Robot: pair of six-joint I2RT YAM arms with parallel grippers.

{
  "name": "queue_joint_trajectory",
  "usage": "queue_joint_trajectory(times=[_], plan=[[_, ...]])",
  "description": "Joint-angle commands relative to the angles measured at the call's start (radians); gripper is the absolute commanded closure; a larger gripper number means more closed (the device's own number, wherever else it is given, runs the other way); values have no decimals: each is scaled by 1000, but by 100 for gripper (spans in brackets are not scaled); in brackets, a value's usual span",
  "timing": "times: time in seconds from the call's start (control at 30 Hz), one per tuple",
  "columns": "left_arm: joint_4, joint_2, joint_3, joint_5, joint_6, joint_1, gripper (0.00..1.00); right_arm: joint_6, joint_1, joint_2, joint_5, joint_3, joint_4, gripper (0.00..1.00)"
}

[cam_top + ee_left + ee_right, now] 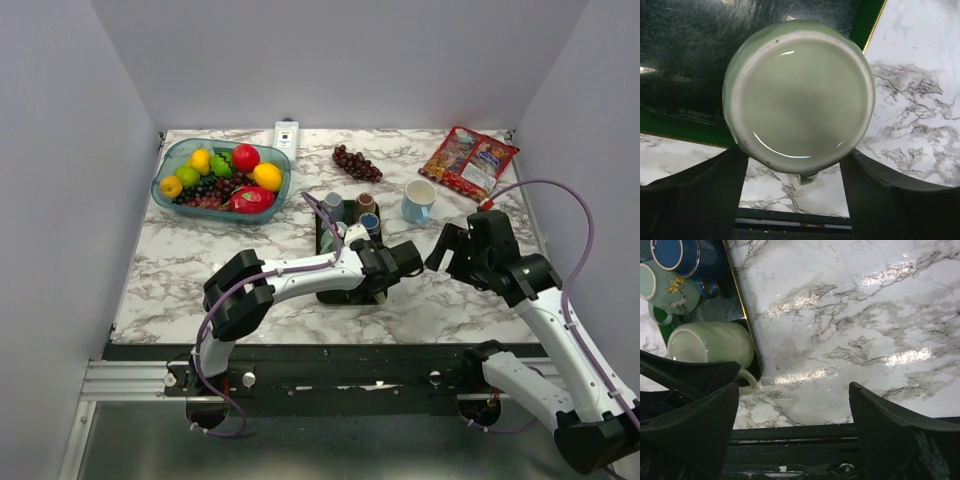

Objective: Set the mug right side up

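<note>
A pale green mug (800,95) stands upside down at the near right corner of the dark green tray (685,50), its flat base facing the left wrist camera. My left gripper (795,155) straddles it, with one black finger (695,195) against each side of the mug. In the right wrist view the mug (710,342) shows its handle (747,382) sticking out past the tray's gold rim (742,305). My right gripper (792,405) hangs open over bare marble just right of the tray, holding nothing. From above, the left gripper (385,268) covers the mug and the right gripper (450,250) sits beside it.
A blue cup (675,255) and a pale green pictured cup (665,290) stand farther back on the tray. A light blue mug (418,200), grapes (357,163), a snack packet (468,160) and a fruit bowl (222,178) lie beyond. The table's front edge (800,440) is close.
</note>
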Motion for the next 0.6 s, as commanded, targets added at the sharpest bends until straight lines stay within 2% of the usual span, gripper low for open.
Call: queue_joint_trajectory(times=[0.0,0.2,0.37,0.57], plan=[[-57,9,7,-96,-58,-1,26,-18,2,-49,-29,-23,3,5],[-77,-1,6,-101,-49,-3,45,-18,2,-96,-47,-58,23,5],[-94,-1,13,-113,-32,4,48,-6,2,-109,-44,-66,23,5],[-86,12,18,-112,1,19,46,3,2,-115,-54,-76,29,5]])
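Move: The big pale-green mug stands upside down on the tray with its middle about 4 cm ahead of my left hand and some 2 cm below. Its handle points back towards me, roughly level and 1 cm right, 2 cm lower. The blue mug is about 14 cm straight ahead; the small green mug some 12 cm ahead and 7 cm left. From my right hand the big mug lies about 15 cm left, 3 cm ahead and 12 cm down. I close my left fingers from wide to about half open around the handle at the big mug's near side, while the hand drifts about 1.5 cm left at nearly the same height. The fingertips push the mug along by its near wall and handle; the wrist barely rolls and the gap stays wider than the handle. ##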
